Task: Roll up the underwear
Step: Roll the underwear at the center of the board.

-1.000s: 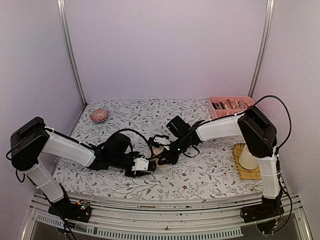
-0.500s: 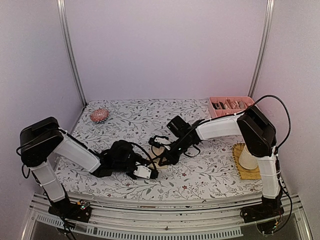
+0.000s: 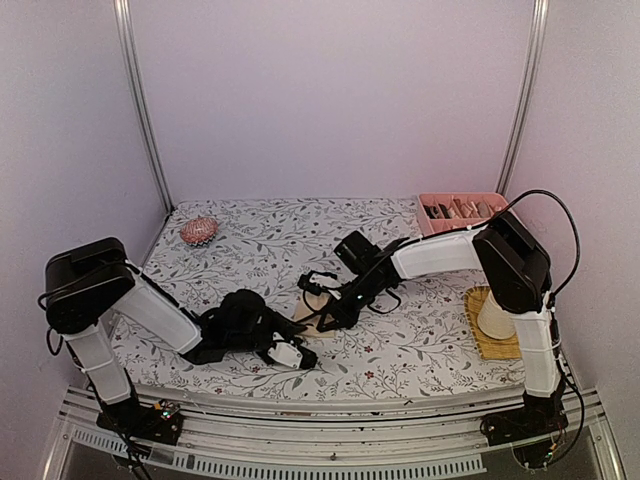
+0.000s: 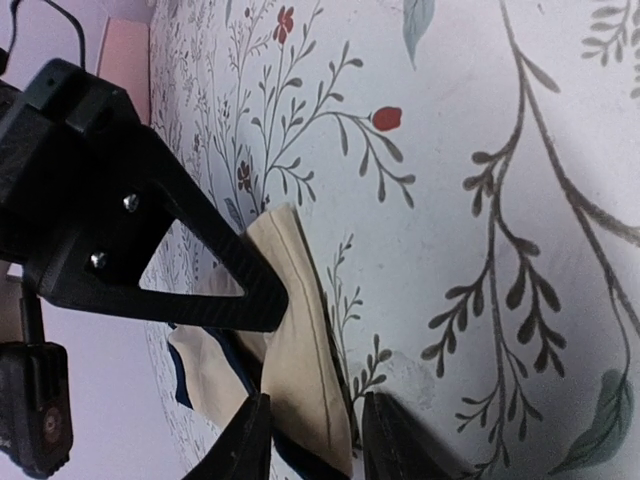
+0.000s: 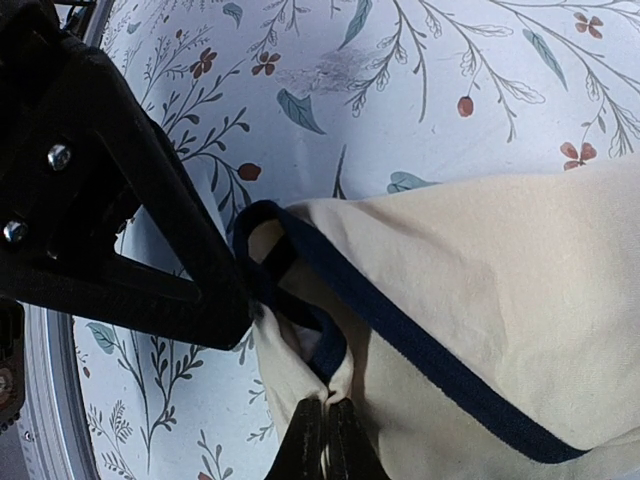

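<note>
The beige underwear (image 3: 312, 304) with dark edging lies bunched at the middle of the floral table. My right gripper (image 3: 326, 318) is shut on a folded edge of it, which the right wrist view shows clearly (image 5: 325, 437), with the beige cloth (image 5: 480, 300) spreading to the right. My left gripper (image 3: 298, 350) sits low at the cloth's near side. In the left wrist view it is open (image 4: 315, 445), its jaws on either side of the beige cloth's (image 4: 295, 330) edge. The navy striped underwear is out of view.
A reddish-pink round bowl or basket lies at the back left. A pink tray (image 3: 460, 209) with several items stands at the back right. A white cup (image 3: 494, 316) sits on a woven mat (image 3: 477, 333) at the right edge.
My left gripper has moved toward the table's near edge and dropped low beside the beige cloth. The right gripper has stayed on the cloth.
</note>
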### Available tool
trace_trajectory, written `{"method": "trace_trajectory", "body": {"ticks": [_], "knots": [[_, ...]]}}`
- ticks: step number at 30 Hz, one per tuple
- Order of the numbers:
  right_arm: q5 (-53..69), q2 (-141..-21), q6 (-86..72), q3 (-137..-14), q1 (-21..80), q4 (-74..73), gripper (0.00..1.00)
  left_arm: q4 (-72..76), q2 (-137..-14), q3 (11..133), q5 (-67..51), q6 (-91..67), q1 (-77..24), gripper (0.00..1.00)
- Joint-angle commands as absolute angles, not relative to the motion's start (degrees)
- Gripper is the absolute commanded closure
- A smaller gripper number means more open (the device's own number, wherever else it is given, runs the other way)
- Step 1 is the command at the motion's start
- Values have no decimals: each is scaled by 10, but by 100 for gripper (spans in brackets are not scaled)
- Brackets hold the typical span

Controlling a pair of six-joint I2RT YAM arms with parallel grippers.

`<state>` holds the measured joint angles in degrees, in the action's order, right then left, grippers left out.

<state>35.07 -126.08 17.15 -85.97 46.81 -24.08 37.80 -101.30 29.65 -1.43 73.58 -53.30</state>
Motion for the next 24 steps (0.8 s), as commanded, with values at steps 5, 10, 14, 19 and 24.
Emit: {"method": "trace_trajectory", "body": {"ticks": [5,10,14,19,24], "knots": [[351,-1283,174,-866,465,-273,98,335,-1057,316,13,759,-543,76],[352,-1284,177,-866,465,-277,98,336,-1075,323,27,754,-543,78],[353,-1284,180,-866,465,-279,98,325,-1080,333,28,738,-542,87],[343,-1274,180,-864,463,-278,97,277,-1067,346,0,706,-541,100],[308,-1225,174,-831,461,-258,86,190,-1055,382,-65,648,-532,100]]}}
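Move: The underwear's near edge, at its left end, lies between the left hand's half-open fingers, about 1 cm ahead, 1 cm to the right and 1 cm below; the underwear's middle is roughly 4 cm ahead of that hand, 3 cm to its right and 1 cm below. The right hand already pinches the same edge farther along, and the left end of it lies some 4 cm to that hand's left, level with it and about 1 cm lower. The underwear's near edge gets its second grip: the left hand works in towards the right one, about 1.5 cm forward and as much to its right, sinking some 1 cm to the board, while its fingers close fully and pinch the left end of the edge. The right hand stays put and keeps its pinch. ##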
